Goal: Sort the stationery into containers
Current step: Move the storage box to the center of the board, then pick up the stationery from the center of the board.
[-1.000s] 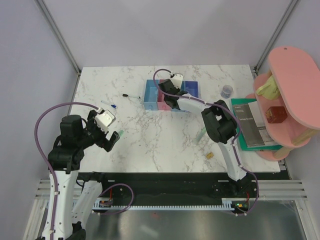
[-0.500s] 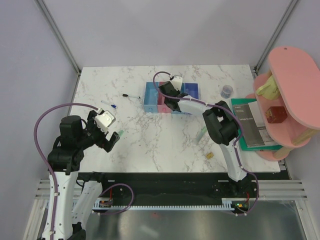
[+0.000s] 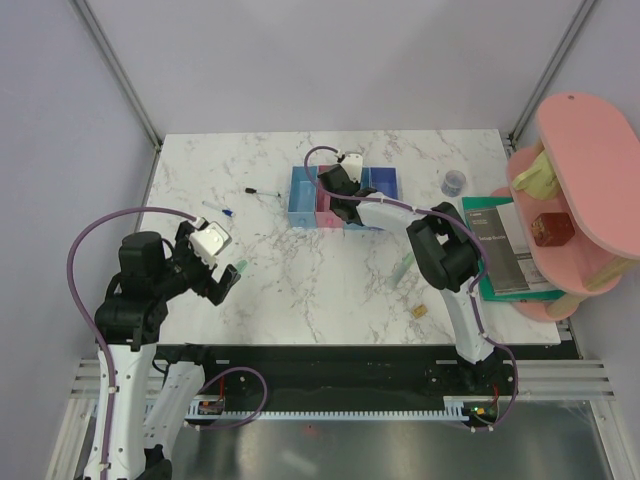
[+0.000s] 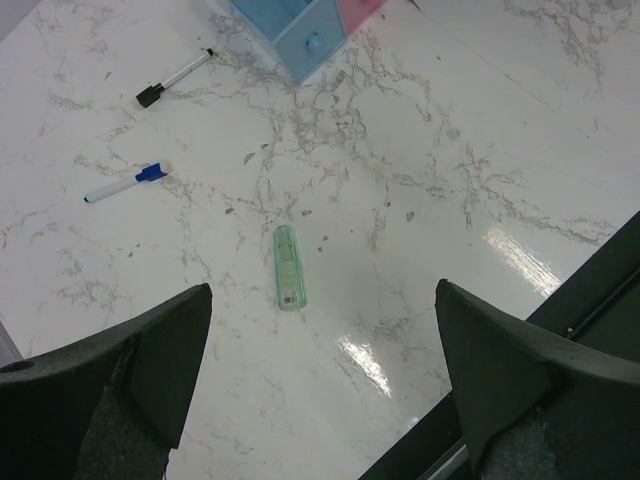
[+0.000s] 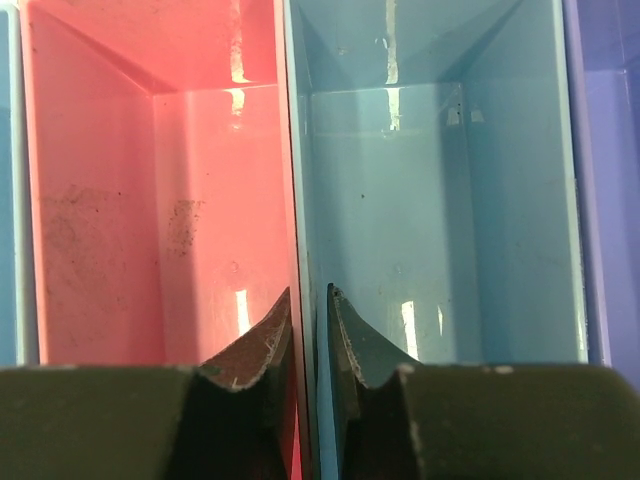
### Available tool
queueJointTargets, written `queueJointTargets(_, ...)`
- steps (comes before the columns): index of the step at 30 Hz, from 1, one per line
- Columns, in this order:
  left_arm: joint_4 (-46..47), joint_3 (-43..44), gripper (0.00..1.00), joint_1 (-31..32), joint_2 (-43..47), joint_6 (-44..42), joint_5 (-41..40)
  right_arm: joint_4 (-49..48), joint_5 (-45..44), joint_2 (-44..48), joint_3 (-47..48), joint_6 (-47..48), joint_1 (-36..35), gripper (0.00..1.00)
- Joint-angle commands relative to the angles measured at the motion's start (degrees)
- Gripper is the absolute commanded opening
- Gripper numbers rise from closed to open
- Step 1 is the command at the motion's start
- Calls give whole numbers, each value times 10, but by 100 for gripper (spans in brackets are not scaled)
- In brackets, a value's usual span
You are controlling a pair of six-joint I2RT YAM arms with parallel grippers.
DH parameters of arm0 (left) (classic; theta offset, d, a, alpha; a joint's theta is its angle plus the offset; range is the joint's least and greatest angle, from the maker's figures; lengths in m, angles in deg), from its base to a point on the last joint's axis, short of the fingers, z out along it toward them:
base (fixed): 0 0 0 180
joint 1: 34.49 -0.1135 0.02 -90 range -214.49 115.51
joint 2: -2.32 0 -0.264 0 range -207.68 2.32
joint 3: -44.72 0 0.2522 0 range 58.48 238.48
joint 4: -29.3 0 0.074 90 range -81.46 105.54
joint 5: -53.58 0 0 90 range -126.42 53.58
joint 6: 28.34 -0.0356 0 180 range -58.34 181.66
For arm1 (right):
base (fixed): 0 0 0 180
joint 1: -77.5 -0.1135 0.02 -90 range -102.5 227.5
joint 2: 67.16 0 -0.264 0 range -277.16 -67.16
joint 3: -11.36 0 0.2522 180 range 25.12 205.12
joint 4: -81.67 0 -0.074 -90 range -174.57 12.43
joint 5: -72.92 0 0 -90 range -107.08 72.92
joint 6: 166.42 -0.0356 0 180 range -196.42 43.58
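Observation:
The containers (image 3: pixel 303 195) are a joined row of small bins at the table's back middle. My right gripper (image 3: pixel 338 203) is shut on the divider (image 5: pixel 298 180) between the pink bin (image 5: pixel 150 200) and a light blue bin (image 5: pixel 440 210), one finger in each; both bins look bare inside. My left gripper (image 4: pixel 322 288) hangs open at the near left, high above the table near a pale green bar (image 4: pixel 289 268). A black pen (image 4: pixel 175 77) and a blue-tipped marker (image 4: pixel 130 182) lie farther back. Another green bar (image 3: pixel 402 267), a tan nub (image 3: pixel 421 311) and a clear round piece (image 3: pixel 454 182) lie to the right.
A dark green book (image 3: pixel 500 245) lies at the right edge, partly under a big pink shelf (image 3: pixel 585 190) that holds a brown block and a yellowish item. The table's dark front edge (image 4: pixel 590 290) runs close behind my left gripper.
My right gripper has shifted a little to the left and nearer, still clamped on the bin wall. The left arm has stayed put.

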Motion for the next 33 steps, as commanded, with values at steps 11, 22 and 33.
queueJointTargets(11,3,-16,100,0,13,-12,14,0,5,54,4,66,-18,51)
queueJointTargets(22,9,-22,100,0,24,-6,21,-1,-11,102,35,151,-31,70)
queueJointTargets(33,10,-33,100,0,44,-7,25,47,9,138,105,311,34,98)
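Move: The right gripper is still closed on the divider between the pink and second light-blue compartments; the storage box's middle is roughly 2 cm back from this hand, 2 cm lower, and centred sideways. The black marker lies some 18 cm to the hand's left and 1 cm farther out, the clear cup about 25 cm to its right and 1 cm farther out. From the left hand, the box is about 27 cm ahead, 24 cm right and 20 cm below. Let go of the storage box's divider: spread the right gripper from its narrow grip to wide open, then lift nearly straight up, about 14 cm, gaining speed and clearing the compartments. As it rises, turn the hand some 15 degrees counter-clockwise and tip the fingers up a little, with the hand's left side sinking. ##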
